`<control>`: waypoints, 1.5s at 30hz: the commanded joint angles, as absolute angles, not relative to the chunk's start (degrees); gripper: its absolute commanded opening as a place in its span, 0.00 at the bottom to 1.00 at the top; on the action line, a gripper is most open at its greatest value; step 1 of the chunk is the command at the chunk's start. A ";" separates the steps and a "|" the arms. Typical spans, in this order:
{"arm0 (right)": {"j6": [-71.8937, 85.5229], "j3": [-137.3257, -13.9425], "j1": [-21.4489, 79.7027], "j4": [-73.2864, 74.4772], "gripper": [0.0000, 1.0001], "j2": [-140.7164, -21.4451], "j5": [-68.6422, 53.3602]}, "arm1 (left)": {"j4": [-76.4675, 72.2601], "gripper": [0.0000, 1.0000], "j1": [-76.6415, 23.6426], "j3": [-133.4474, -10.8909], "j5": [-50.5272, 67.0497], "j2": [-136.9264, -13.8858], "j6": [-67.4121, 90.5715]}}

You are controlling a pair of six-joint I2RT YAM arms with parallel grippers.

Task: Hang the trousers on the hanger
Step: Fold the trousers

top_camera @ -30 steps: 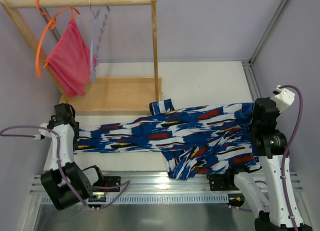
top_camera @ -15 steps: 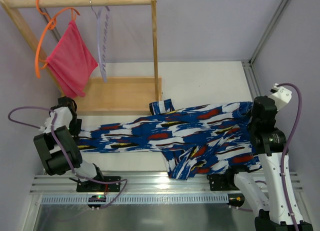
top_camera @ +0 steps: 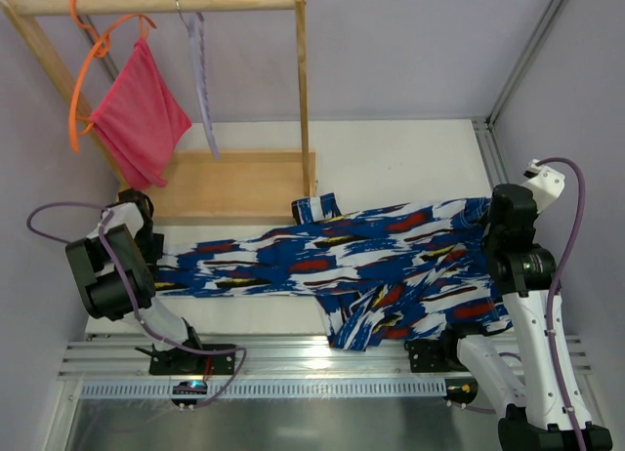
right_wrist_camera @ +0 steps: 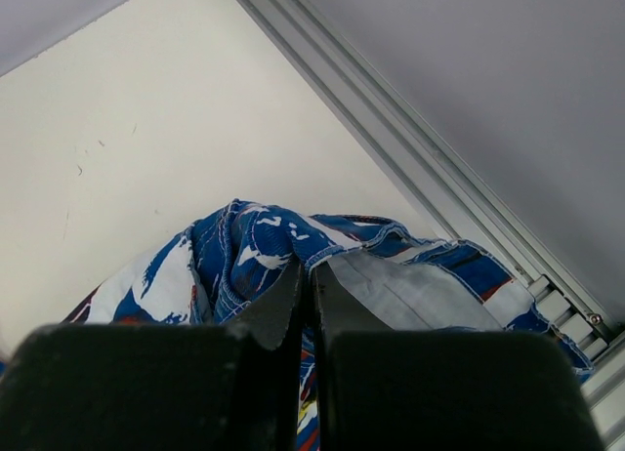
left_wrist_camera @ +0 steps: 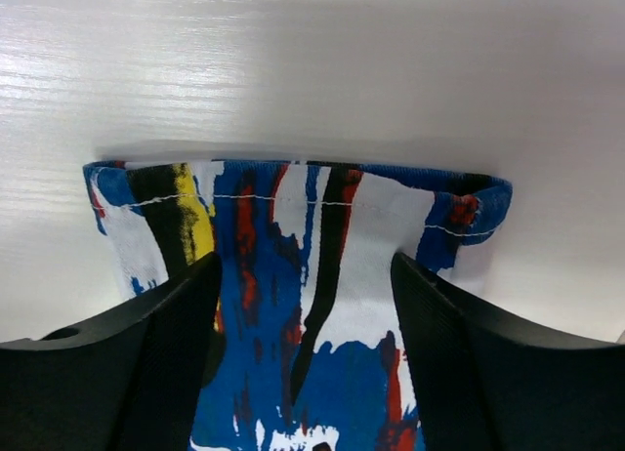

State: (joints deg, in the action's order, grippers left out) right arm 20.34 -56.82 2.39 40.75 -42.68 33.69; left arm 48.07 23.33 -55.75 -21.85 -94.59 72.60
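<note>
The printed trousers (top_camera: 332, 261) lie stretched across the table from left to right. My left gripper (top_camera: 154, 267) is at the left leg end. In the left wrist view it (left_wrist_camera: 305, 267) stands open, one finger on each side of the hemmed leg end (left_wrist_camera: 293, 202), and the cloth lies flat between them. My right gripper (top_camera: 488, 222) is at the waist end. Seen from the right wrist, it (right_wrist_camera: 310, 271) is shut on a fold of the trousers' waist (right_wrist_camera: 256, 244), which bunches up at its tips. The pale hanger (top_camera: 202, 80) hangs edge-on from the rack's rail.
A wooden rack with a flat base (top_camera: 244, 183) stands at the back left. An orange hanger (top_camera: 83, 70) on it carries a pink-red cloth (top_camera: 137, 119). An aluminium rail (right_wrist_camera: 420, 158) runs along the table's right edge, close to the right gripper.
The left arm's elbow has swung up from the near edge to the left side, with its gripper staying at the leg end. The pale hanger has turned edge-on. The right arm has barely moved.
</note>
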 commanded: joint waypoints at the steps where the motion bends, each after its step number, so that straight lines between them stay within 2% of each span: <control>1: 20.39 -59.59 2.11 37.36 0.04 -42.89 33.93 | 45.44 0.68 23.29 -55.55 -21.62 -97.46 71.99; 3: 20.04 -59.59 2.20 37.09 0.04 -42.89 33.49 | 44.74 0.60 23.29 -55.02 -21.18 -98.08 71.89; 4: 19.95 -59.68 2.20 37.00 0.04 -42.80 33.05 | 44.48 0.42 23.38 -54.76 -21.18 -98.17 71.81; 6: 19.69 -59.68 2.20 36.91 0.04 -42.63 32.96 | 44.73 0.14 23.38 -54.40 -21.44 -98.00 71.81; 10: 19.16 -59.94 2.20 37.00 0.04 -42.45 32.87 | 47.98 0.13 23.03 -55.19 -25.30 -95.37 72.42; 13: 19.25 -60.29 2.11 37.18 0.04 -42.71 32.43 | 47.90 0.01 23.03 -54.76 -27.42 -91.77 71.89; 18: 19.95 -60.29 2.20 37.53 0.04 -42.63 31.12 | 49.04 0.00 23.12 -54.40 -28.91 -85.88 73.12; 31: 19.69 -61.43 2.20 39.01 0.04 -43.50 32.34 | 52.30 0.00 23.20 -54.93 -32.17 -79.90 74.01; 45: 18.02 -79.34 2.20 48.15 0.04 -40.08 18.11 | 55.54 0.00 23.20 -60.55 -33.66 -46.79 72.24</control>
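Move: The trouser leg's hem lies flat on the table, its middle about 3 cm to the left hand's left, level fore and aft and 1 cm below the open, down-pointing fingers. The rack's wooden base centres some 19 cm ahead of that hand and 15 cm to its right. The waistband is already in the right hand's shut fingers; the other leg's crumpled end lies roughly 28 cm to this hand's left, 11 cm back and 26 cm below. On the trouser leg just short of its hem, the left fingers close from wide open to shut while edging forward, then draw back about 3 cm and slightly left. Empty, the left hand then climbs to about 20 cm, tipping up some 40 degrees. The right hand keeps its pinch on the waistband, nearly still until it lifts about 9 cm at the end, drifting left. ##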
